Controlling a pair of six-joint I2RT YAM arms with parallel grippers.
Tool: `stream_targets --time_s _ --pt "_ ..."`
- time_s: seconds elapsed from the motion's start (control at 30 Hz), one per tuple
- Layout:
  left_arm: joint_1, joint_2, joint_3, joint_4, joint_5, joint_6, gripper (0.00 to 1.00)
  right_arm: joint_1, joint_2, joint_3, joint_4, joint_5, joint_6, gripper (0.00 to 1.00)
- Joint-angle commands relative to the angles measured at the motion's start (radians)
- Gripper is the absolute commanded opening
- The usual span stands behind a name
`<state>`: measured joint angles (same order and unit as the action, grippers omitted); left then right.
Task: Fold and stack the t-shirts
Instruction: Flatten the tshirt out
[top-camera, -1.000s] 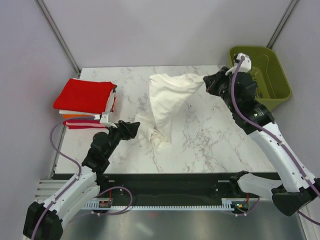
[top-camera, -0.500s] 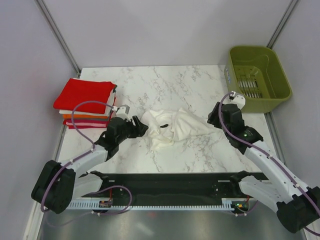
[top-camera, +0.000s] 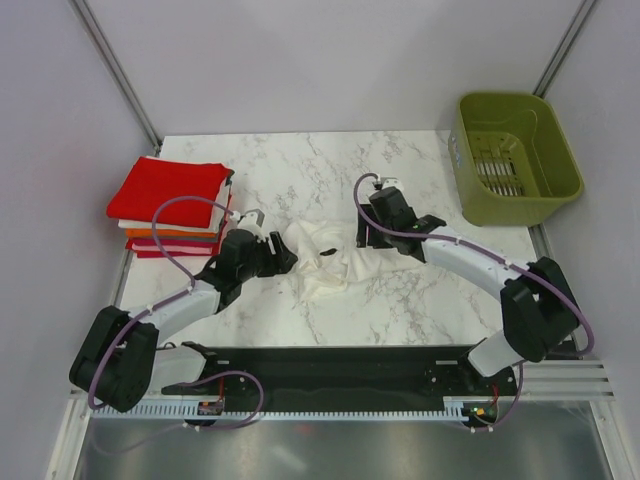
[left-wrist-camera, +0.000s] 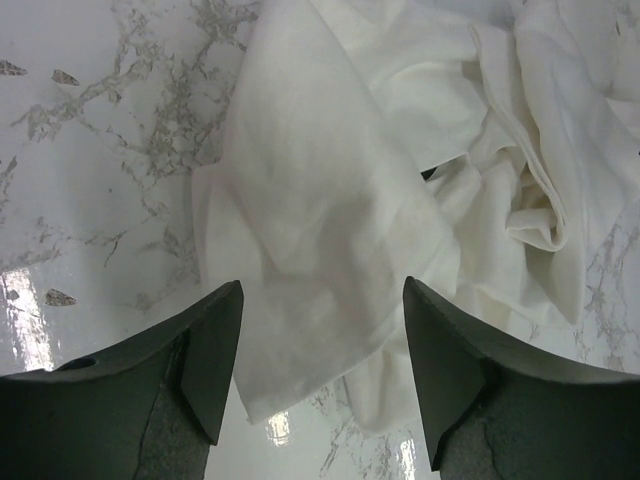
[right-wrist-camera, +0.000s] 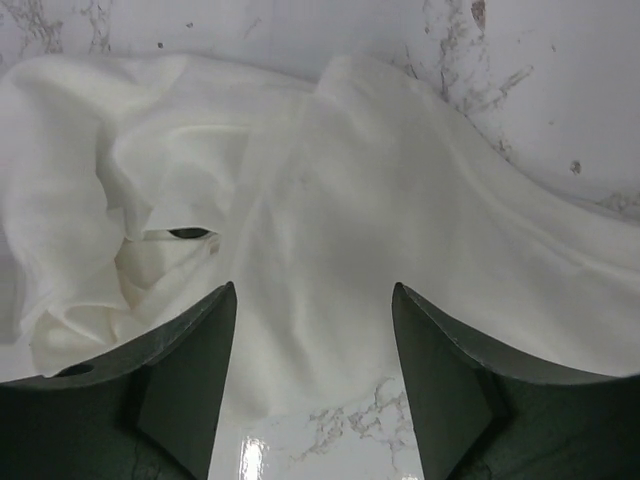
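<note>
A plain white t-shirt (top-camera: 335, 258) lies crumpled in a heap at the middle of the marble table. My left gripper (top-camera: 287, 256) sits at its left edge, open, with a cloth corner (left-wrist-camera: 330, 200) lying between and ahead of the fingers, ungripped (left-wrist-camera: 322, 290). My right gripper (top-camera: 368, 238) hovers low at the shirt's upper right edge, open (right-wrist-camera: 312, 290), over rumpled cloth (right-wrist-camera: 350, 200) that it does not hold. A stack of folded t-shirts (top-camera: 170, 192), red on top with orange, white and pink-red layers below, rests at the table's left edge.
An olive-green plastic basket (top-camera: 515, 155) stands on the table's back right corner. Bare marble (top-camera: 430, 300) stretches in front of and to the right of the shirt. Grey walls close in the back and sides.
The right gripper opened and let go of the white shirt it held up; the shirt dropped into a heap. The right arm swung down and left to it. The left arm shifted closer.
</note>
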<state>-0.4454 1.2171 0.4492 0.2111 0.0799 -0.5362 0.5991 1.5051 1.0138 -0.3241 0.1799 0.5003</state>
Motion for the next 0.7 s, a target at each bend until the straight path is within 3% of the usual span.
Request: stream_targets --time_s 0.0,0.1,0.27,0.33,0.43,0.47,0.5,0.67 --pt "-0.006 -0.008 0.034 0.013 0.010 0.045 0.74 0.013 0.073 0.098 0.048 0.035 0.001 0.71" --pt "-0.012 -0.001 0.037 0.027 0.049 0.050 0.85 0.022 0.162 0.161 0.048 0.058 0.000 0.71" --pt "-0.016 -0.014 0.036 0.027 0.050 0.061 0.91 0.041 0.316 0.246 0.000 0.157 -0.008 0.70" --pt "-0.018 -0.025 0.029 0.028 0.050 0.065 0.92 0.041 0.336 0.249 -0.010 0.211 -0.006 0.64" --pt "-0.024 -0.022 0.029 0.028 0.054 0.068 0.93 0.041 0.307 0.226 -0.001 0.259 -0.005 0.29" --pt "-0.026 -0.010 0.031 0.031 0.058 0.068 0.93 0.041 0.294 0.220 -0.001 0.271 0.003 0.11" --pt "-0.029 0.001 0.036 0.033 0.069 0.065 0.93 0.041 0.265 0.207 -0.001 0.291 0.006 0.03" --pt "-0.041 0.035 0.051 0.036 0.093 0.070 0.93 0.031 0.100 0.088 0.062 0.309 0.037 0.00"
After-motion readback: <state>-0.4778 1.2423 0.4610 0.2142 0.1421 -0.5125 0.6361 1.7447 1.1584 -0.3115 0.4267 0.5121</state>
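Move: The fold of the white t-shirt that my right hand goes for is about 5 cm ahead, 1 cm to the left and 6 cm below it. The small dark patch in the t-shirt is about 2 cm ahead and 8 cm left of that hand, and the t-shirt's right end some 13 cm to its right, level with it. My left hand hovers by the t-shirt's left end, whose middle is 3 cm to its right and 4 cm below; the near corner is some 7 cm right and 4 cm back. I reach my right hand forward and slightly left, then down about 5 cm onto the far part of the t-shirt, tilting its left side down some 10 degrees, and shut the fingers on a fold there; then I rise about 2 cm, easing back to the right. Meanwhile my left hand opens wider and drifts about 2 cm right and slightly back, low over the t-shirt's left end. ##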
